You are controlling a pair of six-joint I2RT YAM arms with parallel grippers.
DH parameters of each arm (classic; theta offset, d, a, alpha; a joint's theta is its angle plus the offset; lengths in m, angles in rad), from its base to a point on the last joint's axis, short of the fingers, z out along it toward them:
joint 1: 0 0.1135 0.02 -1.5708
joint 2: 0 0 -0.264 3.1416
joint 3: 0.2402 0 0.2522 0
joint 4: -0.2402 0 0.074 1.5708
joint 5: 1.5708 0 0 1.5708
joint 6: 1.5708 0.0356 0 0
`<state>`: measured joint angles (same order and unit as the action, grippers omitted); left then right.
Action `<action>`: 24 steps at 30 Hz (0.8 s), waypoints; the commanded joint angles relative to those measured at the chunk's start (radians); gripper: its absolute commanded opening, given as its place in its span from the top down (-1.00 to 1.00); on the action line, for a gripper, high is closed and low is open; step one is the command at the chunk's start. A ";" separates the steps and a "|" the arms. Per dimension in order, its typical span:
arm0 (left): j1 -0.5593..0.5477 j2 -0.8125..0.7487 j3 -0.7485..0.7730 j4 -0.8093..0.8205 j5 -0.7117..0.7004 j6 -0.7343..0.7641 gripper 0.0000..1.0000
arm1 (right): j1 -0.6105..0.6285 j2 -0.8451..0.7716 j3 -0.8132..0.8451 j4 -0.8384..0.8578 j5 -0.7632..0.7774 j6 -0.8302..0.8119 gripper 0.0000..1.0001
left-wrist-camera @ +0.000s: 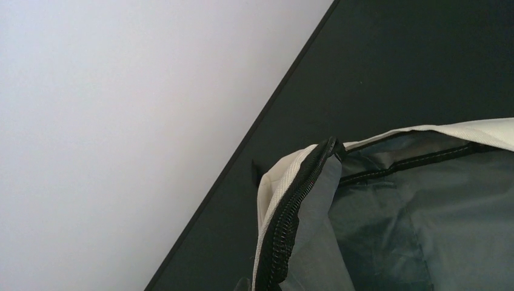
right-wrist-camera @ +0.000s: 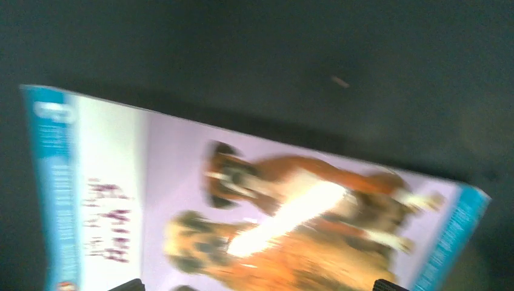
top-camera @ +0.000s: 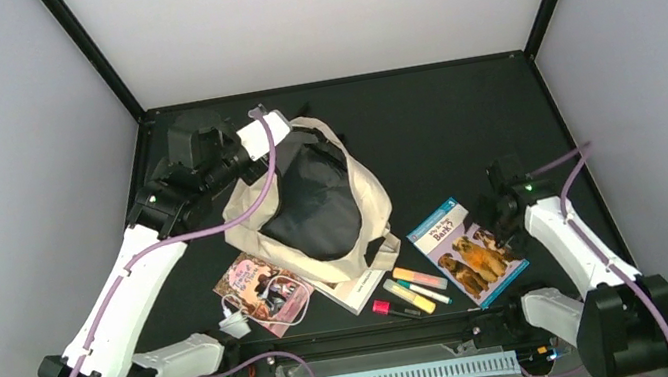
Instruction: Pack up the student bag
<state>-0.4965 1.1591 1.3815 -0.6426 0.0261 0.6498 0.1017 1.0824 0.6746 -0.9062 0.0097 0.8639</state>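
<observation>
The student bag (top-camera: 367,198), cream-beige with its main opening spread, lies mid-table and shows a dark grey lining (left-wrist-camera: 424,212). My left gripper (top-camera: 252,176) is at the bag's far-left rim, shut on the dark zipper edge (left-wrist-camera: 291,224), which runs down between its jaws in the left wrist view. My right gripper (top-camera: 489,222) hovers over the right part of a dog book (top-camera: 467,253). Its fingertips (right-wrist-camera: 130,284) stand wide apart, open, above the blurred cover (right-wrist-camera: 273,212).
A pink book (top-camera: 260,291) with a white charger and cable (top-camera: 235,321) lies front left of the bag. A white booklet (top-camera: 361,287) pokes out under the bag. Highlighters (top-camera: 416,287) and a red marker (top-camera: 389,308) lie near the front edge. Walls enclose the table.
</observation>
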 commanded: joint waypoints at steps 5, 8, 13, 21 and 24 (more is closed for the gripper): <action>0.006 -0.063 -0.026 0.034 0.040 -0.024 0.97 | -0.034 -0.089 -0.174 -0.148 0.023 0.303 -0.99; 0.006 -0.072 -0.026 0.029 0.046 -0.023 0.97 | -0.034 -0.069 -0.178 -0.152 0.028 0.369 -0.99; 0.006 -0.075 -0.030 0.041 0.052 -0.021 0.97 | -0.034 0.026 -0.278 0.050 -0.100 0.421 -1.00; 0.006 -0.063 -0.026 0.047 0.038 -0.015 0.97 | -0.022 0.100 -0.144 0.382 -0.141 0.204 -0.98; 0.006 -0.054 -0.044 0.065 0.031 -0.011 0.97 | -0.019 0.196 -0.084 0.592 -0.233 0.052 -0.97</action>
<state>-0.4965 1.1088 1.3411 -0.6369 0.0566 0.6437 0.0772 1.1835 0.5354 -0.8032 -0.1314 1.0985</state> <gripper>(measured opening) 0.019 0.988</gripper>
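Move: Under the right hand and mostly back-left of it lies the dog-cover book, its middle some 5 cm back, 6 cm to the left and 7 cm below. The orange highlighter lies about 9 cm back and 18 cm left of this hand; the open bag stands roughly 38 cm left and 8 cm ahead. From the left hand, the book is about 42 cm to the right, 17 cm back and 37 cm below. Drawing back about 8 cm over the book while sinking almost to the table, the right hand tips and swings some 20 degrees clockwise, fingers wide open. Once low at the book's near right corner, it reverses and pushes the book forward about 5 cm and somewhat left, one finger at the book's bottom edge. The left hand keeps its closed hold on the bag's rim, easing about 1 cm back. ##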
